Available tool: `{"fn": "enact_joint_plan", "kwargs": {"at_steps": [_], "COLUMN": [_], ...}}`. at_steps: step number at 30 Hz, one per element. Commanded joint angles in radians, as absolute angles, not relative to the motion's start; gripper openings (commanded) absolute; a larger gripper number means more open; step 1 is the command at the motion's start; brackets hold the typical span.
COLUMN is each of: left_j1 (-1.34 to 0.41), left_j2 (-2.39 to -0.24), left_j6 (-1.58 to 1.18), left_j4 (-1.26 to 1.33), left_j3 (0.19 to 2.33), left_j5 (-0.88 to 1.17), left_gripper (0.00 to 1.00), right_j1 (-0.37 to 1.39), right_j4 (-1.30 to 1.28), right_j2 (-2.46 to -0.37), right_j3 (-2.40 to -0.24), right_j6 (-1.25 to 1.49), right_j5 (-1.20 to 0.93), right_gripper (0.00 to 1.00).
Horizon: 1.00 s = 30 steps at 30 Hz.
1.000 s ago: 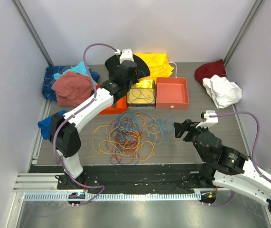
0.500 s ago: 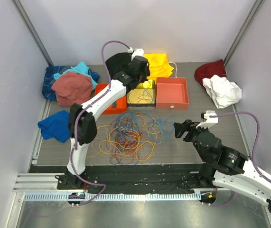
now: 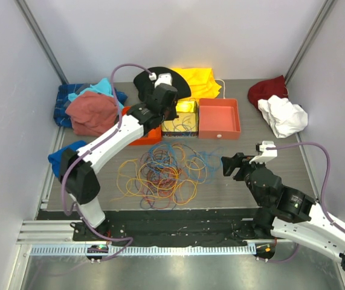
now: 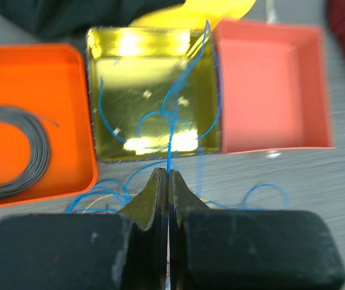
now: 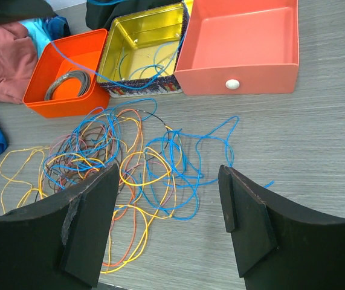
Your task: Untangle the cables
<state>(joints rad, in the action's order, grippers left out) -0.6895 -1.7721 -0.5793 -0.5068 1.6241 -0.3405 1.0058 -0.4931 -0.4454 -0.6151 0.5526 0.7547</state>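
The cables lie as a loose tangle of orange, yellow, blue, red and purple loops on the table's middle, also in the right wrist view. My left gripper hangs over the yellow tin and is shut on one blue cable. This cable runs from the jaws into the tin and loops there. My right gripper is open and empty, just right of the tangle and above the table.
An orange tray with a grey coil stands left of the tin; a salmon tray stands right of it. Cloth heaps lie at the back left, back middle and back right. A blue cloth lies left.
My left arm swung right over the back of the tin, then came back left and nearer, still shut. The right arm has not moved.
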Motion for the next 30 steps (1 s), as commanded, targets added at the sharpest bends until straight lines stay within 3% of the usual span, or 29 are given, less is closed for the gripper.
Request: {"fn": "enact_joint_plan", "kwargs": {"at_steps": [1, 14, 30], "left_j1": [-0.701, -0.696, -0.561], "left_j2": [-1.735, -1.753, -2.207], "left_j6": [-0.586, -0.558, -0.597], "left_j4": [-0.474, -0.554, -0.606], "left_j3": [1.658, 1.759, 2.183], "left_j5": [-0.386, -0.449, -0.318], "left_gripper": [0.0, 0.0, 0.0], "right_j1": [1.006, 1.005, 1.006], "right_j4": [-0.448, -0.472, -0.492], "right_j2": [-0.449, -0.417, -0.431], "right_j3": [-0.623, -0.629, -0.629], "right_j6": [0.558, 0.569, 0.554], "right_j5": [0.747, 0.759, 0.796], "right_gripper": [0.74, 0.74, 0.74]}}
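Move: The gold tin, into which the left fingers' pinched blue cable already trails, is about 12 cm straight ahead of the left hand and roughly 15 cm below. The orange bin stands level with the tin, some 16 cm to its left; the pink bin about 17 cm to its right. The cable tangle lies some 11 cm back and 6 cm left of that hand. From the idle right hand, the tin is roughly 30 cm ahead and 20 cm left. Still pinching the blue cable in shut fingers, the left hand lifts about 4 cm and hangs there briefly. It then swings forward some 10 cm towards the gold tin and out over it, sinking about 6 cm on the way and carrying the trailing cable in. ##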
